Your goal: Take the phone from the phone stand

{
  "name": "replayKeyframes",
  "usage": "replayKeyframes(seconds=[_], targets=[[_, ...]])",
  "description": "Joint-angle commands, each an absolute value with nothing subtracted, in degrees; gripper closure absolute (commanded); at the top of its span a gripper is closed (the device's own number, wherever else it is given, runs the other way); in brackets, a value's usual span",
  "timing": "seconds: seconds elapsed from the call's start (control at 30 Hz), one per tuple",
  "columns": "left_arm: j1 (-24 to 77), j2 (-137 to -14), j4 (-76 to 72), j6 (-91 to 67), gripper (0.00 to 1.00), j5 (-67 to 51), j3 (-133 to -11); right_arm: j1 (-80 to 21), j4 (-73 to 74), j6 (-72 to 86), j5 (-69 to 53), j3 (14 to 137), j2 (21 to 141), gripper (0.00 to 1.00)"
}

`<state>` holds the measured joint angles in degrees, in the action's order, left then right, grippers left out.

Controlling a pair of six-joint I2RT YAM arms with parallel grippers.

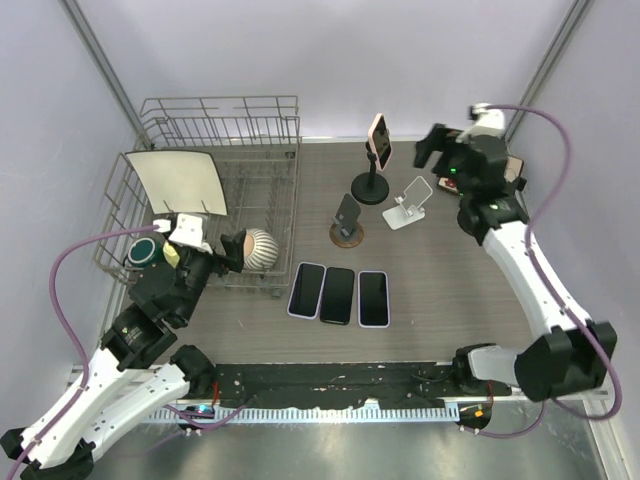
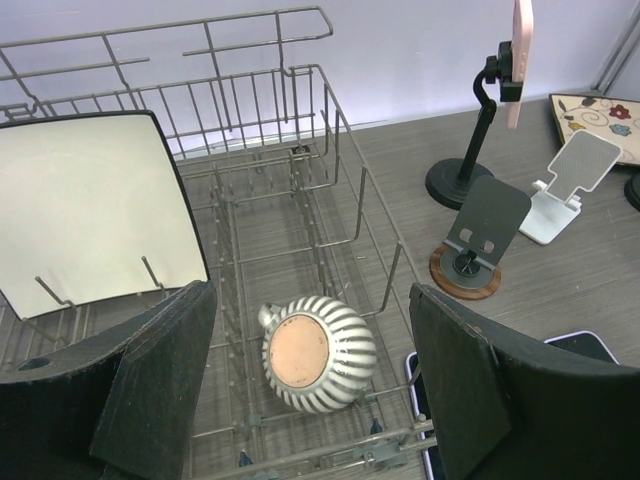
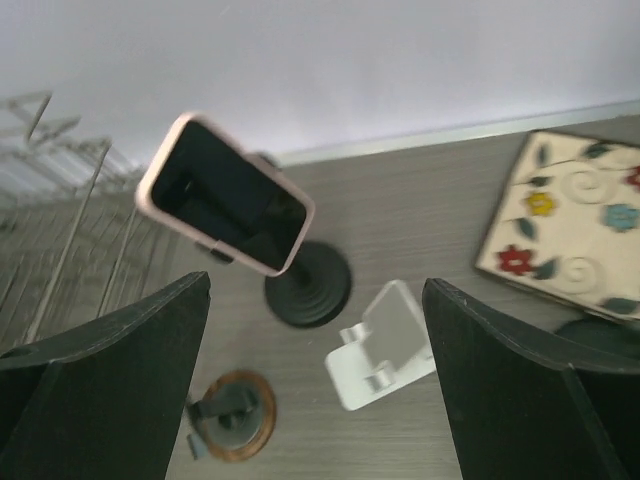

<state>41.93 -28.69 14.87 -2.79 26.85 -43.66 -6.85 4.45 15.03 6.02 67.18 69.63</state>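
Observation:
The phone, in a pink case, is clamped on the head of a tall black phone stand at the back of the table. In the right wrist view the phone tilts at upper left, screen showing, above the stand's round base. My right gripper hovers just right of the phone, apart from it, and is open with nothing between its fingers. My left gripper is open over the dish rack, far from the phone.
A white folding stand and a dark stand on a wooden disc sit near the tall stand. Three phones lie flat mid-table. The wire dish rack holds a white plate and a striped cup. A flowered coaster lies at right.

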Motion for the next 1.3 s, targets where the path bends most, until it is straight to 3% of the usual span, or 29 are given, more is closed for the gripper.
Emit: replayKeyframes(seconds=[0.0, 0.43, 0.63, 0.93, 1.13, 1.27], targets=[[41.6, -29.1, 13.4, -3.3, 0.18, 25.9, -43.5, -15.1, 0.4, 11.2, 10.2, 73.3, 75.0, 0.07], [41.2, -29.8, 13.4, -2.8, 0.18, 26.0, -43.4, -32.2, -1.3, 1.2, 35.1, 90.2, 95.4, 0.07], [41.0, -30.0, 13.4, -2.8, 0.18, 25.8, -43.4, -33.4, -0.5, 0.3, 47.5, 97.6, 104.5, 0.09], [41.0, -29.9, 13.4, -2.8, 0.18, 25.4, -43.5, -33.4, -1.6, -3.5, 54.0, 104.1, 114.2, 0.18], [41.0, -29.4, 13.5, -2.8, 0.18, 25.2, -43.5, -33.4, -5.5, -6.5, 56.1, 104.3, 116.3, 0.33], [40.9, -29.1, 13.4, -2.8, 0.18, 25.2, -43.5, -33.4, -6.9, -7.8, 56.5, 104.0, 116.1, 0.53]])
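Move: The phone on the tall stand is about 15 cm ahead of the right hand, 14 cm to its left and some 9 cm lower. The small white stand, already empty, sits on the table about 11 cm ahead and 4 cm left; the dark stand with the brown base is some 5 cm ahead and 20 cm left, both roughly 27 cm below. From the idle left hand the phone lies about 29 cm ahead, 28 cm right and 7 cm lower. No firm hold yet: the right hand brings its fingers to either side of the phone on the tall stand, closing them from wide to a little over half open. It first sweeps left about 16 cm while easing forward, then pushes forward and sinks to the phone, some 12 cm farther out and 9 cm lower overall. Its left side rolls down about 30 degrees as the wrist turns clockwise. ##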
